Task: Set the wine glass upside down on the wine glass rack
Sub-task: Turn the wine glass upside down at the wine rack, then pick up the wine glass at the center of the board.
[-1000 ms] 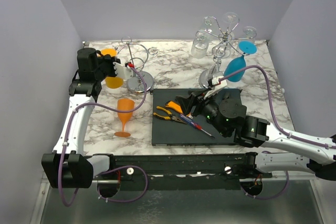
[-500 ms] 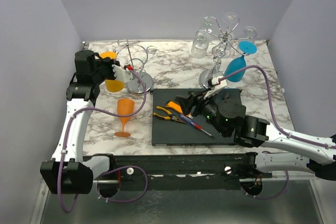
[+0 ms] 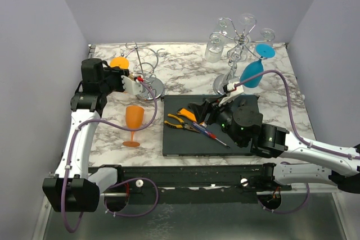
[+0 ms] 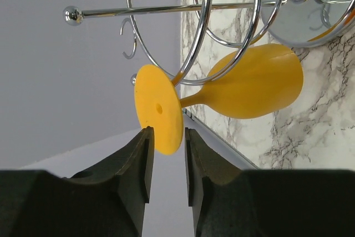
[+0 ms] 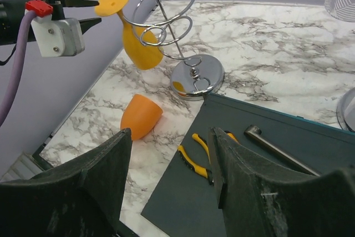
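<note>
A yellow wine glass [image 4: 249,84] hangs upside down in the rings of the left chrome rack [image 4: 194,43], its foot [image 3: 119,62] up. My left gripper [image 4: 167,131] is open. Its fingertips straddle the lower edge of the foot, with a gap on one side. In the right wrist view the left gripper [image 5: 95,12] sits just left of the glass [image 5: 138,45] and rack [image 5: 172,31]. An orange wine glass [image 3: 134,117] stands upright on the marble. My right gripper [image 5: 171,137] is open and empty above the dark mat [image 3: 185,141].
A second chrome rack [image 3: 239,40] at the back right holds clear glasses and a blue glass [image 3: 252,74]. Yellow-handled pliers [image 3: 180,122] and a screwdriver [image 3: 214,136] lie on the mat. The left rack's round base [image 3: 152,88] stands next to the mat's far left corner.
My left gripper has shifted a little right and nearer, and it now hides the yellow glass's bowl in the top view. The right arm has not moved.
</note>
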Tool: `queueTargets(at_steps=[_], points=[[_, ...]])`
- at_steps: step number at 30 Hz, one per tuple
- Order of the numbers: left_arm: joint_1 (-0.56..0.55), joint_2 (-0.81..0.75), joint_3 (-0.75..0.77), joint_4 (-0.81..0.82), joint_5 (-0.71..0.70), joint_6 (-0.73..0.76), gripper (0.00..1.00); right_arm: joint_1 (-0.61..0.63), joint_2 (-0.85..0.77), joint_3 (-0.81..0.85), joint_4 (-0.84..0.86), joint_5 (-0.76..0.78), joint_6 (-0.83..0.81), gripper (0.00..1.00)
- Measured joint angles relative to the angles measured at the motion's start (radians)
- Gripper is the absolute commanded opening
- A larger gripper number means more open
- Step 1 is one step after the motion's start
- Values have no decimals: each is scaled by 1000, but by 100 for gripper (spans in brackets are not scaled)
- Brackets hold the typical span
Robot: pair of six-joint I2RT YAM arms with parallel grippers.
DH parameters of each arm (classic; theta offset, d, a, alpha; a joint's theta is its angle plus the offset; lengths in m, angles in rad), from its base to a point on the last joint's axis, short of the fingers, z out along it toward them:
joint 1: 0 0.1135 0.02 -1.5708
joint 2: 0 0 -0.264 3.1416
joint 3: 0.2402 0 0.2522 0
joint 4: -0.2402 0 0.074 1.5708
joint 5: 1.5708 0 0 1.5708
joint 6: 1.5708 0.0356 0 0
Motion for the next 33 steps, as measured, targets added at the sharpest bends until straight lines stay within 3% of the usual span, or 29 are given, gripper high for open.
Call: queueTargets(at_steps=[3,6,8,10,16,24,28,33], points=[[0,-6,0,-11,3,-2,42,0,0,0,-3,0,0,65],[0,-8,8,-39,8,-18,61,0,0,0,-6,0,0,70],[0,-8,26,-60,21,-48,64,0,0,0,-11,0,0,74],[0,-13,50,-74,33,-84,79,0,0,0,-21,0,0,76],[0,-74,105,-110,65,-218,99,0,27,19,-42,-3,-1,82],[0,-129,209,-145,90,-514,99,0,205,112,-58,-92,16,85],[0,-132,336,-146,89,-739,99,1,364,129,-50,-195,50,85],[0,-174,388,-138,80,-932,99,17,619,236,-54,-311,106,83]])
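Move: The left hand is just off the yellow wine glass, which already hangs upside down; its middle is about 4 cm ahead, 3 cm right and 6 cm below. The left rack is roughly 7 cm ahead, 8 cm right and 8 cm below, the lying orange glass 11 cm back, 1 cm right and 26 cm below. From the right hand, the orange glass is about 9 cm ahead, 23 cm left and 28 cm below; the pliers are 7 cm ahead, 4 cm left and 30 cm below. Up and back goes the empty left hand, leaving the hung yellow glass and its rack: some 17 cm up and 9 cm back, opening from about a third to fully wide and rolling nearly 50 degrees, left side down. Meanwhile the right hand, at first almost still, swings left and down, about 15 cm each way, towards the lying orange glass, tipping down, turning left and spreading its fingers a little wider. ##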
